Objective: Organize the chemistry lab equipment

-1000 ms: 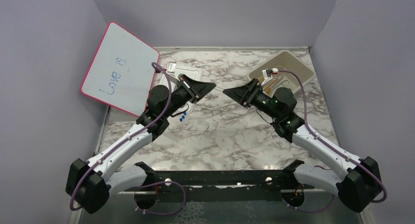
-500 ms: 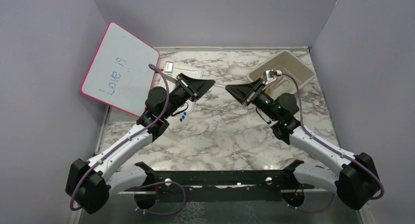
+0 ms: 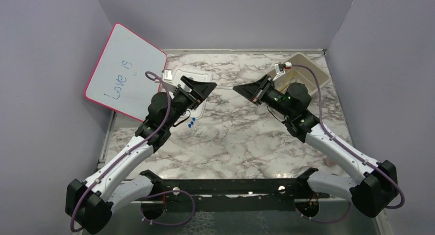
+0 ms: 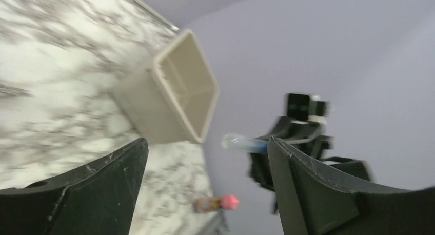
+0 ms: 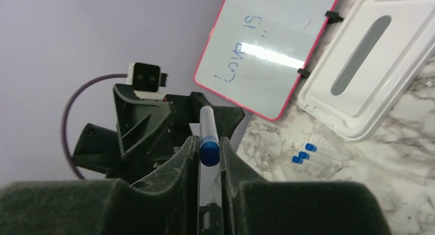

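Observation:
A clear test tube with a blue cap (image 5: 209, 138) is pinched between the fingers of my right gripper (image 5: 209, 145), which is shut on it in the air over the middle of the table. My left gripper (image 4: 208, 150) faces it from a short distance, jaws wide apart and empty. The same tube (image 4: 245, 142) pokes out of the right gripper in the left wrist view. In the top view the left gripper (image 3: 201, 84) and right gripper (image 3: 240, 89) point at each other. Three tiny blue pieces (image 3: 191, 123) lie on the marble beside the left arm, also seen as blue pieces (image 5: 303, 154).
A pink-framed whiteboard (image 3: 125, 73) leans at the back left. A white tray lid (image 5: 369, 65) lies next to it. A beige bin (image 3: 310, 71) stands at the back right, seen as the bin (image 4: 184, 94). A blurred pink-tipped item (image 4: 218, 202) lies in front of it.
The right gripper has shut on the tube and lifted slightly. The left gripper has opened, let the tube go and drawn back to the left.

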`<control>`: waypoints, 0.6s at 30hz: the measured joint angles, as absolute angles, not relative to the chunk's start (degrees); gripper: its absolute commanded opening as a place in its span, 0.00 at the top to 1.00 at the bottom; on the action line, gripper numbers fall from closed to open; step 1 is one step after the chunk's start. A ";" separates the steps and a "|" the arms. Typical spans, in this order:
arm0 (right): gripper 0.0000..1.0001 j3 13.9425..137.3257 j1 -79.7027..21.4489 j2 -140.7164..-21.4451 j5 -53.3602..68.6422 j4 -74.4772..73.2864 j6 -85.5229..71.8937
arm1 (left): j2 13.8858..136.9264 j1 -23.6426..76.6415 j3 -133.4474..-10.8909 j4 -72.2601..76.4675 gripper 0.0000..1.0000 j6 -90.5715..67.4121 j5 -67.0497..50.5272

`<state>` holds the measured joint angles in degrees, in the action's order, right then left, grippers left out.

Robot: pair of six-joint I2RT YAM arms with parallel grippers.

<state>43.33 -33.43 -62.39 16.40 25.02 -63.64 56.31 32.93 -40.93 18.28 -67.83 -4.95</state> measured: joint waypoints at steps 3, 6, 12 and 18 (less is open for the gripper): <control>0.82 51.81 -33.43 -64.49 17.28 14.76 -54.37 | 53.41 32.10 -44.40 8.25 0.10 -60.60 0.78; 0.81 60.34 -33.65 -67.99 17.80 2.81 -44.51 | 50.92 31.81 -50.26 -1.45 0.10 -50.57 7.38; 0.80 70.61 -40.51 -77.49 12.82 -16.10 -31.20 | 49.08 31.81 -62.85 -16.03 0.10 -29.21 19.20; 0.80 79.00 -53.60 -89.38 2.72 -29.19 -25.54 | 47.48 31.81 -71.37 -22.55 0.10 -15.66 27.11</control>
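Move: Below the right hand, which already holds a blue-capped vial, the clear rack with three blue caps lies some 18 cm to its left, about 8 cm ahead and roughly 31 cm down. The opened left gripper is at about the same height and distance forward, some 9 cm to the right hand's left. The white lid's middle is around 27 cm ahead, 22 cm left and 31 cm down. From the left hand, the rack is about 8 cm ahead, 9 cm left and 31 cm below. Carrying the vial down and leftward toward the clear rack, the right hand first eases forward a little, then sinks about 12 cm, swings left and draws back, its fingers tipping steeply down and its grip kept. The empty left hand, still wide open, clears out of the way to the left and up, some 16 cm across, rolling and turning to point more forward. ##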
